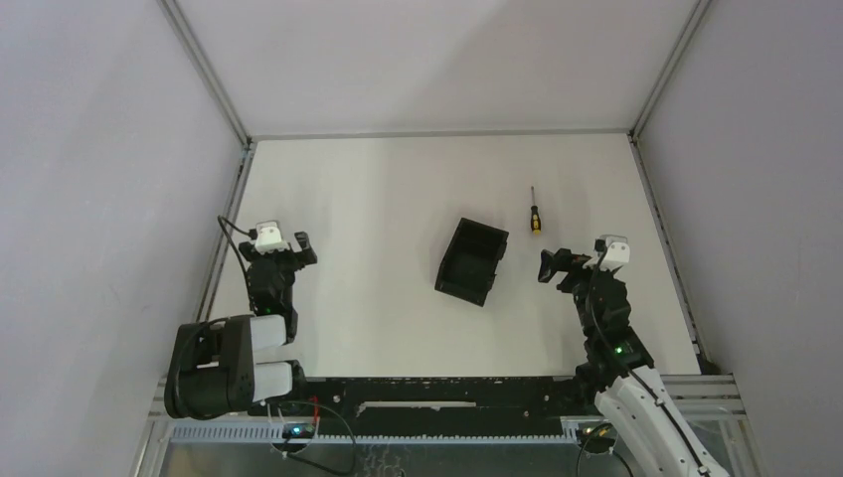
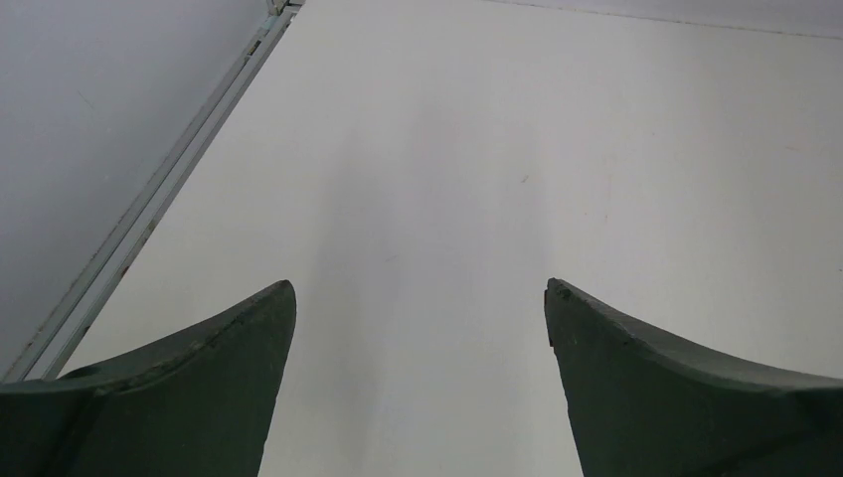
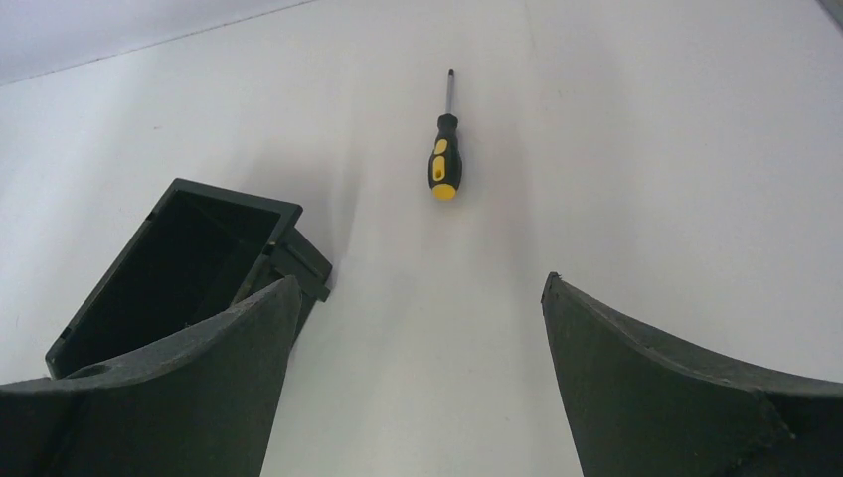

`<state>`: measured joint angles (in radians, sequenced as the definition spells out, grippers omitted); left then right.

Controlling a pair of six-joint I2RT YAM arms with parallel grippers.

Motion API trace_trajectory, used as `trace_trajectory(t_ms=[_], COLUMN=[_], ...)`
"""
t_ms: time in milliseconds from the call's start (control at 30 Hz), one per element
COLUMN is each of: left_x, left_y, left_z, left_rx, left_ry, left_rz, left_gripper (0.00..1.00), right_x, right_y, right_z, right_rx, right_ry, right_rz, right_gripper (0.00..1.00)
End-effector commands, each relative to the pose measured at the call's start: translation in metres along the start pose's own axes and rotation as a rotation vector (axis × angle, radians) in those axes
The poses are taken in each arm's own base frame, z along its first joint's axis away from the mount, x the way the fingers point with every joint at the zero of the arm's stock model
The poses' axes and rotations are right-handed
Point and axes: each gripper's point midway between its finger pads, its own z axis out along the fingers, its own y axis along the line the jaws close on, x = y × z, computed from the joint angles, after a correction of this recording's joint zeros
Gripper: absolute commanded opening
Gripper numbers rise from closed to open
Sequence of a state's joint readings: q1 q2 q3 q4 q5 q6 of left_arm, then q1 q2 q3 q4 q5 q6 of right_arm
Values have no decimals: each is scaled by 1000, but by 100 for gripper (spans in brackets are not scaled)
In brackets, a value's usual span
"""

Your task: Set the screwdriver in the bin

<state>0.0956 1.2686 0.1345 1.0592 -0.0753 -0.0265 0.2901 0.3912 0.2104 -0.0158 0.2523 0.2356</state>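
The screwdriver (image 1: 534,212), with a black-and-yellow handle and a thin dark shaft, lies on the white table right of the middle, its shaft pointing away from me. It also shows in the right wrist view (image 3: 444,157), ahead of the fingers. The black open-topped bin (image 1: 471,260) stands just left of it and nearer to me, empty; it also shows in the right wrist view (image 3: 179,268), partly behind my left finger. My right gripper (image 1: 553,265) (image 3: 418,298) is open and empty, near the bin's right side. My left gripper (image 1: 288,243) (image 2: 420,298) is open and empty at the far left.
White walls enclose the table on three sides, with metal rails along the left edge (image 1: 227,234) and the right edge (image 1: 664,238). A black rail (image 1: 437,393) holding the arm bases runs along the near edge.
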Motion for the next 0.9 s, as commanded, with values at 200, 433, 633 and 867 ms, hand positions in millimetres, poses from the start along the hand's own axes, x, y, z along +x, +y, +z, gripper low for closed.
trace_trajectory(t_ms=[200, 433, 633, 867], left_x=[-28, -29, -28, -29], left_y=[-2, -2, -2, -2], left_z=[10, 10, 10, 10], left_rx=[-1, 0, 0, 1], left_ry=[-79, -80, -78, -80], left_rz=[-4, -4, -4, -4], left_gripper=[100, 100, 100, 100], right_x=[-41, -79, -66, -33], right_y=[2, 3, -10, 7], right_z=[2, 13, 41, 94], right_rx=[66, 151, 242, 147], right_ry=[-3, 76, 313, 522], right_rz=[20, -18, -47, -48], right_gripper=[100, 100, 100, 100])
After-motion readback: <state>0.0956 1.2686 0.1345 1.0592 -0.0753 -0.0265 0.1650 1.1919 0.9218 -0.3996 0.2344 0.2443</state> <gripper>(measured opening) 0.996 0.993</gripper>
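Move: Ahead of the right hand, about 22 cm out, 2 cm to its left and some 13 cm below, lies the screwdriver, its handle end nearest. The bin stands about 19 cm to that hand's left and 7 cm ahead, its middle roughly 11 cm lower than the hand. From the left hand the screwdriver is about 61 cm to the right, 15 cm farther out and 10 cm down. Arching forward towards the screwdriver, the empty right hand first climbs about 8 cm, then turns over and sinks most of that height again, reaching some 8 cm farther out with a slight shift to its right. The wrist tips the wide-open fingers about 25 degrees further down; nothing is touched yet. ##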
